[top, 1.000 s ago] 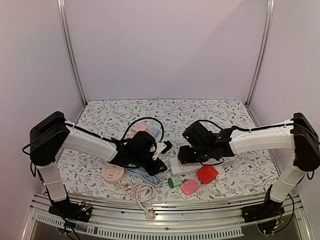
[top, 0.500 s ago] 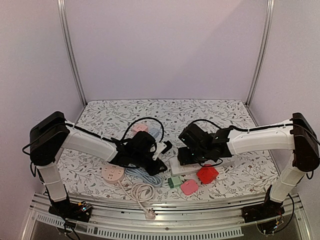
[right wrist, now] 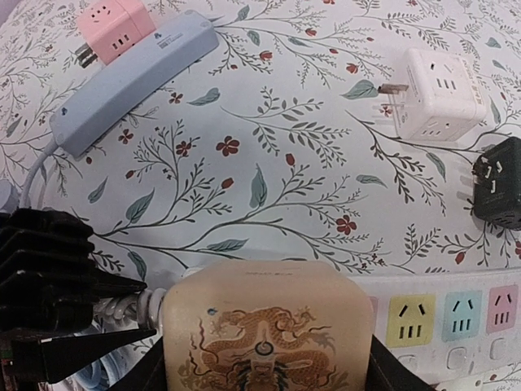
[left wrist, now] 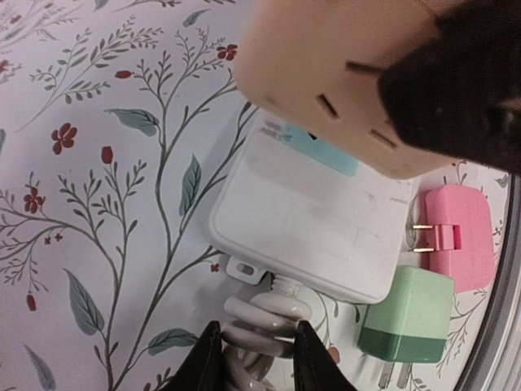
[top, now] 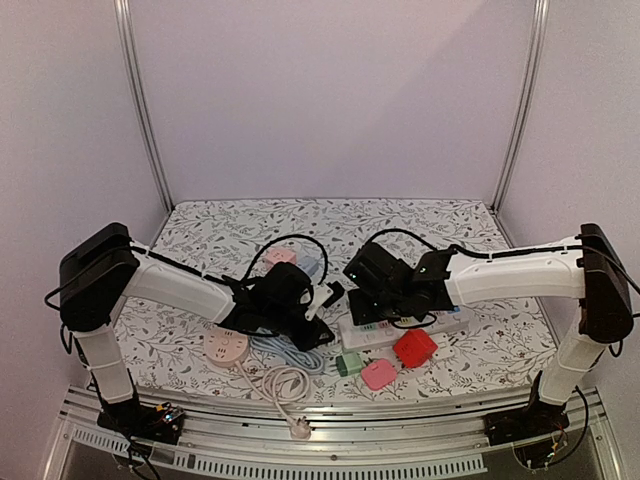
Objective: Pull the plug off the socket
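Observation:
The plug (right wrist: 264, 326) is a peach cube with a dragon print, and my right gripper (right wrist: 264, 371) is shut on its two sides. In the left wrist view the plug (left wrist: 342, 73) hangs large over the cable end of the socket, a white power strip (left wrist: 309, 220). It looks raised off the strip's face, and its prongs are hidden. My left gripper (left wrist: 254, 358) is shut on the strip's white coiled cable (left wrist: 264, 322) right at the strip's end. From the top, the right gripper (top: 375, 290) covers the plug above the strip (top: 440, 325), and the left gripper (top: 320, 322) sits just left of it.
Red (top: 414, 347), pink (top: 378, 374) and green (top: 349, 363) plugs lie loose in front of the strip. A blue power strip (right wrist: 130, 77), pink cube (right wrist: 114, 24), white cube (right wrist: 435, 94) and black plug (right wrist: 496, 191) lie behind. A round socket (top: 226, 348) and cable coil (top: 285, 385) are front left.
My right gripper has risen slightly and turned with the plug in it. The left arm has stayed still on the cable.

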Action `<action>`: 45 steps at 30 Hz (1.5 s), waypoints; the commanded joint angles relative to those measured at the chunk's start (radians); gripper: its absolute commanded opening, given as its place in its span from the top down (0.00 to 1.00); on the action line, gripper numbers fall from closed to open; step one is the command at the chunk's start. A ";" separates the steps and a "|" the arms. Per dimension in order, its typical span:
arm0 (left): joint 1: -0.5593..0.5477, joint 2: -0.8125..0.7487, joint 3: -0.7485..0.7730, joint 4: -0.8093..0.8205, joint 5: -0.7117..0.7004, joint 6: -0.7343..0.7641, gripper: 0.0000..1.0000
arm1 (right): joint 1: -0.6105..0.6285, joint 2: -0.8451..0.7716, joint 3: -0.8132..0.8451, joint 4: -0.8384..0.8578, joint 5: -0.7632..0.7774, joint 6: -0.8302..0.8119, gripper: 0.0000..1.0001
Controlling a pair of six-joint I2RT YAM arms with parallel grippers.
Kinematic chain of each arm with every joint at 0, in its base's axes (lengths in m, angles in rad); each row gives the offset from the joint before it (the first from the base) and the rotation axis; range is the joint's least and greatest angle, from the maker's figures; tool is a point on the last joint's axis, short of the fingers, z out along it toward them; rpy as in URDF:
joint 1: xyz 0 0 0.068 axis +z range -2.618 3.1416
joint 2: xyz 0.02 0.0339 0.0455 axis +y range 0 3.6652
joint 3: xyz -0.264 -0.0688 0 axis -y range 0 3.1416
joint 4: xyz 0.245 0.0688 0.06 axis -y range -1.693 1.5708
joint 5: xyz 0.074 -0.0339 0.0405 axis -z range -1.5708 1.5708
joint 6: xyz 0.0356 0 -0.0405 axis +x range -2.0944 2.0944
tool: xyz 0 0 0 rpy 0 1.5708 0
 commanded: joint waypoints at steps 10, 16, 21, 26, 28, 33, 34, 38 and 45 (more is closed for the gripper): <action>0.014 0.000 0.000 -0.141 -0.018 -0.001 0.70 | -0.048 -0.118 -0.044 -0.017 0.052 -0.014 0.65; 0.013 -0.065 0.059 -0.181 -0.003 -0.018 0.26 | -0.125 -0.195 -0.121 0.010 0.007 -0.016 0.64; 0.014 -0.152 0.136 -0.242 -0.023 -0.031 0.12 | -0.170 -0.237 -0.162 0.047 -0.046 -0.015 0.64; 0.032 -0.221 0.188 -0.286 -0.019 -0.063 0.06 | -0.174 -0.214 -0.137 0.054 -0.080 -0.043 0.64; 0.053 -0.242 0.193 -0.307 -0.026 -0.087 0.06 | -0.174 -0.193 -0.122 0.056 -0.090 -0.055 0.64; 0.133 -0.312 0.131 -0.315 -0.048 -0.127 0.05 | -0.185 -0.132 -0.084 0.069 -0.128 -0.086 0.64; 0.153 -0.326 0.116 -0.314 -0.049 -0.136 0.05 | -0.186 -0.112 -0.072 0.071 -0.137 -0.090 0.64; 0.239 -0.390 0.046 -0.304 -0.048 -0.171 0.05 | -0.191 -0.046 -0.010 0.075 -0.162 -0.118 0.64; 0.388 -0.517 -0.057 -0.288 -0.029 -0.185 0.04 | -0.215 0.074 0.079 0.086 -0.211 -0.135 0.60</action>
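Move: The right hand already holds the beige plug over the left part of the white strip, whose middle lies about 9 cm right, 1 cm ahead and 8 below. Open table starts some 10 cm ahead; beyond, the white plug is about 18 ahead and 9 right, the black plug 13 ahead and 13 right. The left hand has the strip's white cord between its fingers; from it, the white strip's middle is roughly 16 cm right and 5 ahead. Left fingers spread wide and let go of the white cord; the hand then lifts about 13 cm, swinging left and forward away from the white strip. Still gripping the beige plug, the right hand slides some 7 cm right along the white strip, rising a little, then doubles back left while pushing forward and sinking towards the open table beyond. ##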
